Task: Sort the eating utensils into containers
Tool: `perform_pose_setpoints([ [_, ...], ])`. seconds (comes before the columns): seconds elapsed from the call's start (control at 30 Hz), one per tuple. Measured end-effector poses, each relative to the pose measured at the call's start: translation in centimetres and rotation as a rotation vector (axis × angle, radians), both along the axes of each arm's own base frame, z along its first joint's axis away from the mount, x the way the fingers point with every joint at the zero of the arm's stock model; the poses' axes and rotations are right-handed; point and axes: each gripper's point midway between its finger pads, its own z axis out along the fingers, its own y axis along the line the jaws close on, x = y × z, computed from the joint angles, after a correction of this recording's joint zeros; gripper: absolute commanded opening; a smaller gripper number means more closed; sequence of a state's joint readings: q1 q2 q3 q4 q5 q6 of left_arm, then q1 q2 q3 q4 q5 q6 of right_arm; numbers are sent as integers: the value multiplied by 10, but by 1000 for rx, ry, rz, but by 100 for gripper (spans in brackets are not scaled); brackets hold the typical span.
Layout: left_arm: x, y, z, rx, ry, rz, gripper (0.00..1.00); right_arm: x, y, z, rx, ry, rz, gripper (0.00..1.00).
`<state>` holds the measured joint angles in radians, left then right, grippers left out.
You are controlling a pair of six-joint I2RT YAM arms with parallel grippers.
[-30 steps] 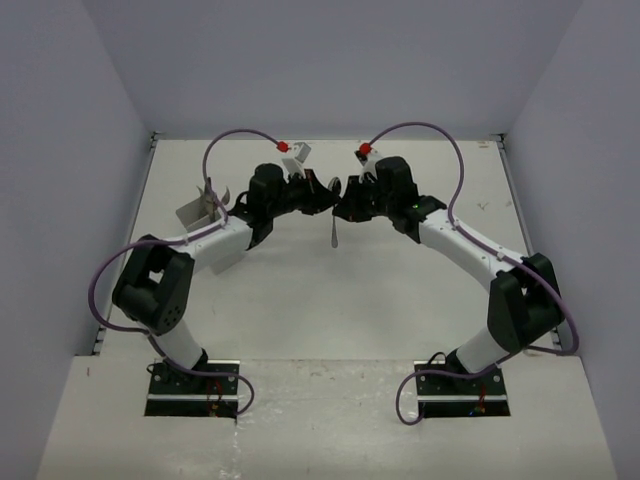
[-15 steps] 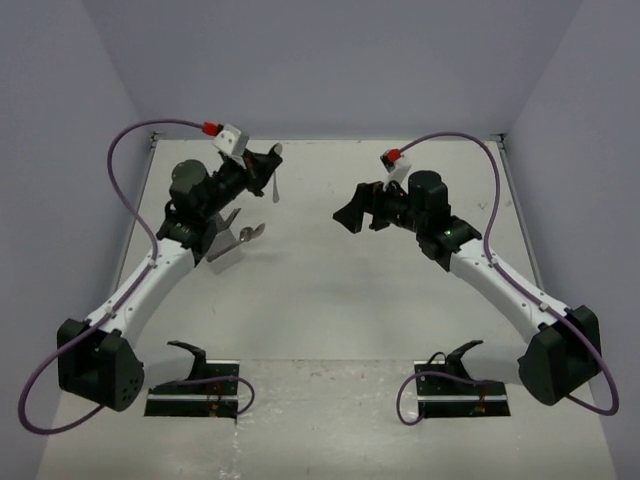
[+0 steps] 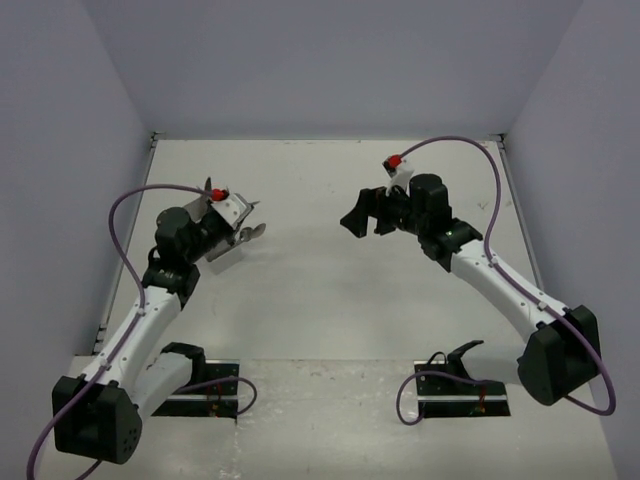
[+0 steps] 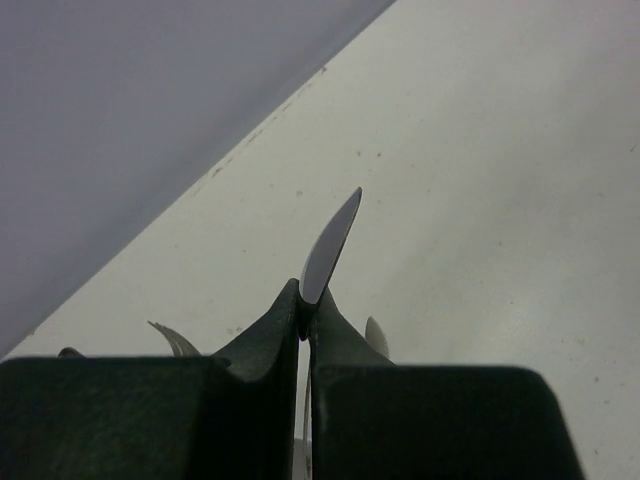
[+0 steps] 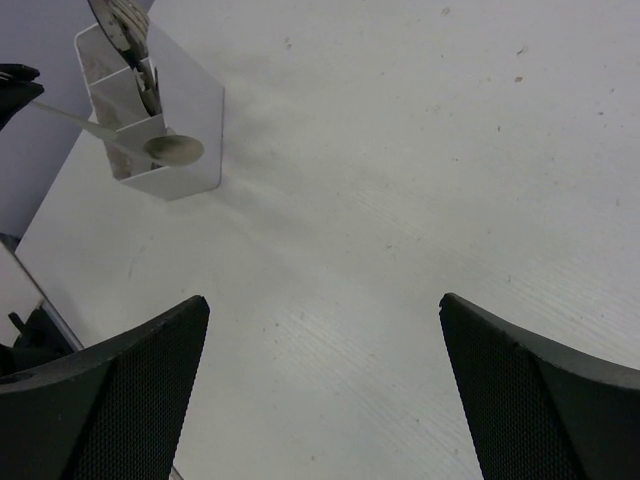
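Note:
My left gripper (image 4: 305, 296) is shut on a slim silver eating utensil (image 4: 333, 240). It shows edge-on, its pointed end sticking out past the fingertips, and I cannot tell which kind it is. In the top view that gripper (image 3: 222, 228) hangs over the light grey containers (image 3: 226, 250) at the left. A spoon (image 3: 255, 231) leans out of the holder, bowl to the right. The right wrist view shows the containers (image 5: 190, 110) with that spoon (image 5: 175, 150) and more utensils (image 5: 125, 25) in the far compartment. My right gripper (image 3: 358, 218) hovers open and holds nothing (image 5: 322, 300).
Grey walls enclose the table on three sides, and the left wall (image 4: 120, 120) runs close behind the holder. Purple cables (image 3: 120, 230) loop above both arms. Fork tines (image 4: 170, 340) and a spoon bowl (image 4: 375, 335) show just below my left fingers.
A second ago both grippers met mid-table over a hanging utensil. The right gripper opened and drew back right. The left carried the utensil leftwards and rose over the containers.

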<state>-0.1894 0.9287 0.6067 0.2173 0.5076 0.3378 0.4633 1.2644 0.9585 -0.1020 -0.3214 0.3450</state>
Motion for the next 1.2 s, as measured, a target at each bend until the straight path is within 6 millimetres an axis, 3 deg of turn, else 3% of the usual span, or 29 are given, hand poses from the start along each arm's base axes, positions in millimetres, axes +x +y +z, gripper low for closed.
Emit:
perform_pose_setpoints([
  [0.2,13,21,-37,56,101,40,0,6,-5,-15,-26,37,-18,99],
  [0.33,11,34,-63,68,151,63,0,12,-14,-24,-41,64,-48,99],
  [0.5,8,40,-74,58,177,67,2,17,-27,-30,-52,90,-83,99],
  [0.73,6,46,-94,53,227,107,32,21,-38,-32,-55,102,-113,99],
  [0.77,7,48,-94,54,229,120,49,22,-40,-33,-55,103,-117,99],
  [0.8,8,50,-94,53,230,132,55,22,-41,-33,-55,103,-120,99],
  [0.83,8,51,-94,52,231,139,65,23,-42,-33,-54,103,-123,99],
  [0.9,8,51,-92,40,231,146,100,24,-44,-32,-54,103,-130,99],
  [1.03,6,50,-74,-9,216,163,100,24,-52,-30,-46,100,-159,99],
  [1.2,19,52,1,-210,164,249,100,21,-74,-30,-34,103,-270,99],
])
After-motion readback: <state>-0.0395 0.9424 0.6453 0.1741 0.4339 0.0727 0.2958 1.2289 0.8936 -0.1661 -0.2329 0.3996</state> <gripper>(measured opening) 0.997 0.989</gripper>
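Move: The left hand holds the last spoon. The spoon compartment, at the container's near end, lies about 9 cm to its left, some 2 cm back and 18 cm below. Bowls of the two spoons already in lean out about 1 cm left of the hand, 1 cm back and 13 cm below; the forks stand some 15 cm left, 7 cm ahead, 14 cm below. From the right hand that compartment is about 38 cm left, 1 cm back, 16 cm below. The left hand lets go of the spoon into the spoon compartment: it sinks about 9 cm while shifting 5 cm left, fingers tipping slightly down, opens wide at the bottom, then climbs nearly back to its starting height, turned a little counter-clockwise. Meanwhile the right hand, empty and open, draws some 7 cm to the right, away from the container, dipping about 3 cm and easing slightly forward. ##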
